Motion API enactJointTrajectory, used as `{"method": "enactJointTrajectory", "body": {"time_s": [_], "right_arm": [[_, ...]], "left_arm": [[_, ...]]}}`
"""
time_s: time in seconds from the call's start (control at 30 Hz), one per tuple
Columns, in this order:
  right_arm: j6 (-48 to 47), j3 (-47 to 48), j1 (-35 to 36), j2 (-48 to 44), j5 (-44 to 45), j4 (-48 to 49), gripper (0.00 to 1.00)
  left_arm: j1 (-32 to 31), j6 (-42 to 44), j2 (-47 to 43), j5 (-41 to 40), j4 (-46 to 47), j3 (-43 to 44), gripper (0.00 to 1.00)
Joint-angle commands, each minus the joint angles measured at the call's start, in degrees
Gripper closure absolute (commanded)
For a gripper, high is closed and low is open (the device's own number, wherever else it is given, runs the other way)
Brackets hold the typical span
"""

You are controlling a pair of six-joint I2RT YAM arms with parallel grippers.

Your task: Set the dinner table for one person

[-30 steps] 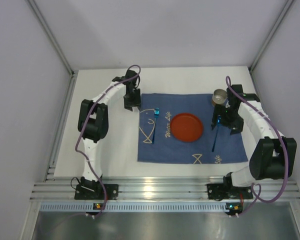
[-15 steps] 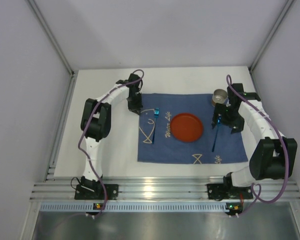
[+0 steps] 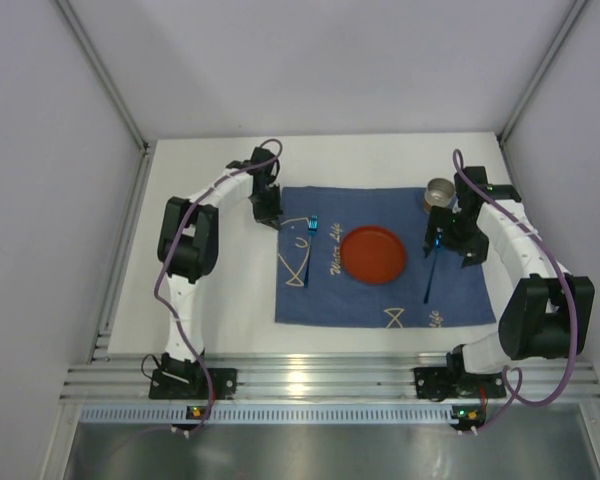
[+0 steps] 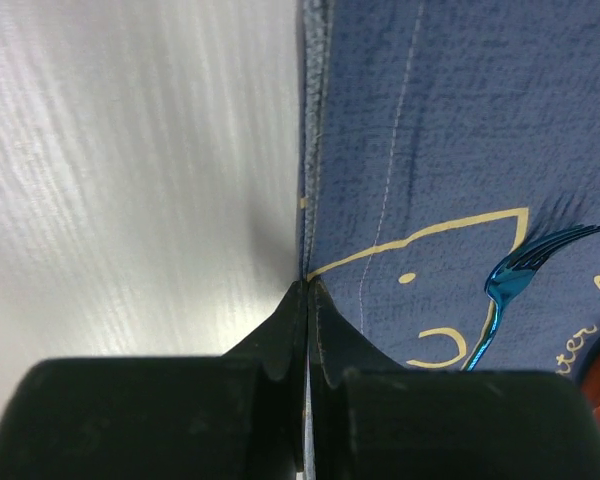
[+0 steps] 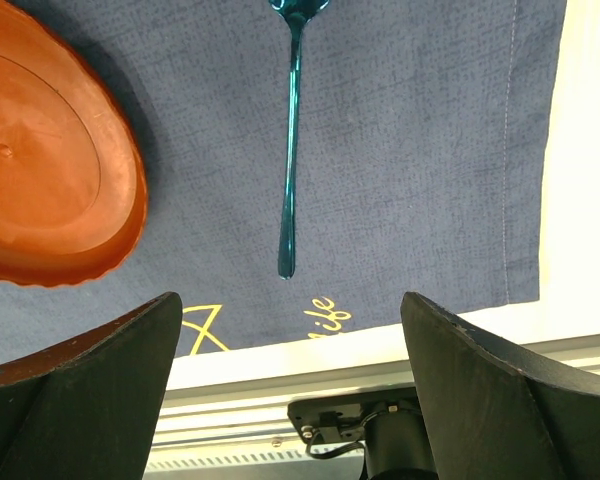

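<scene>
The white dinner table (image 3: 220,300) carries a dark blue placemat (image 3: 380,295) with fish drawings. On the mat lie a red plate (image 3: 373,254), a blue fork (image 3: 314,228) to its left and a blue spoon (image 3: 430,275) to its right. My left gripper (image 3: 271,222) is at the mat's far left edge, its jaws pressed together on the hem of the placemat (image 4: 460,130); the fork (image 4: 510,285) lies just right of it. My right gripper (image 5: 290,300) hangs open above the spoon (image 5: 290,150), with nothing between its fingers.
A metal cup (image 3: 440,194) stands at the mat's far right corner, close to the right arm. A ridged aluminium rail (image 3: 320,378) runs along the near edge. Grey walls enclose the table on three sides.
The left gripper's jaws have closed at the placemat's left edge, and the left arm shifted slightly. The right arm, plate, fork and spoon have stayed put.
</scene>
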Motion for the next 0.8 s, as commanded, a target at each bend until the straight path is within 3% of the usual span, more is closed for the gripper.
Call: {"method": "enactJointTrajectory", "body": {"time_s": [0.0, 0.43, 0.6, 0.77], "right_arm": [[0.37, 2.41, -0.07, -0.43, 0.61, 0.02, 0.09], [-0.07, 3.91, 0.02, 1.33, 0.17, 0.46, 0.09], [-0.16, 4.0, 0.02, 1.25, 0.26, 0.46, 0.09], [-0.42, 4.08, 0.11, 0.89, -0.18, 1.16, 0.09]], "left_arm": [[3.53, 0.99, -1.26, -3.97, 1.25, -3.82, 1.0], [6.88, 4.5, -3.2, -7.65, 0.28, -4.36, 1.0], [9.86, 5.12, -3.99, -13.62, -1.21, -6.19, 1.0], [13.38, 5.73, -5.22, -14.16, -1.21, -8.22, 1.0]]}}
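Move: The blue mat, already pinched by the left hand at the upper part of its left edge, has its middle about 28 cm to that hand's right and 8 cm back. On it the fork lies some 8 cm right and 7 cm back, the plate about 24 cm right and 8 cm back, the metal cup roughly 39 cm right and 4 cm farther out, all near fingertip height. From the right hand the mat's middle is about 13 cm left, 8 cm ahead and 12 cm below. The blue mat's left edge stays clamped in the shut left fingers and is dragged level along the table to the left, about 10 cm, onto the bare side. The pull slackens halfway, then quickens again, while the wrist turns some 10 degrees counter-clockwise and rolls its left side up by nearly as much. ##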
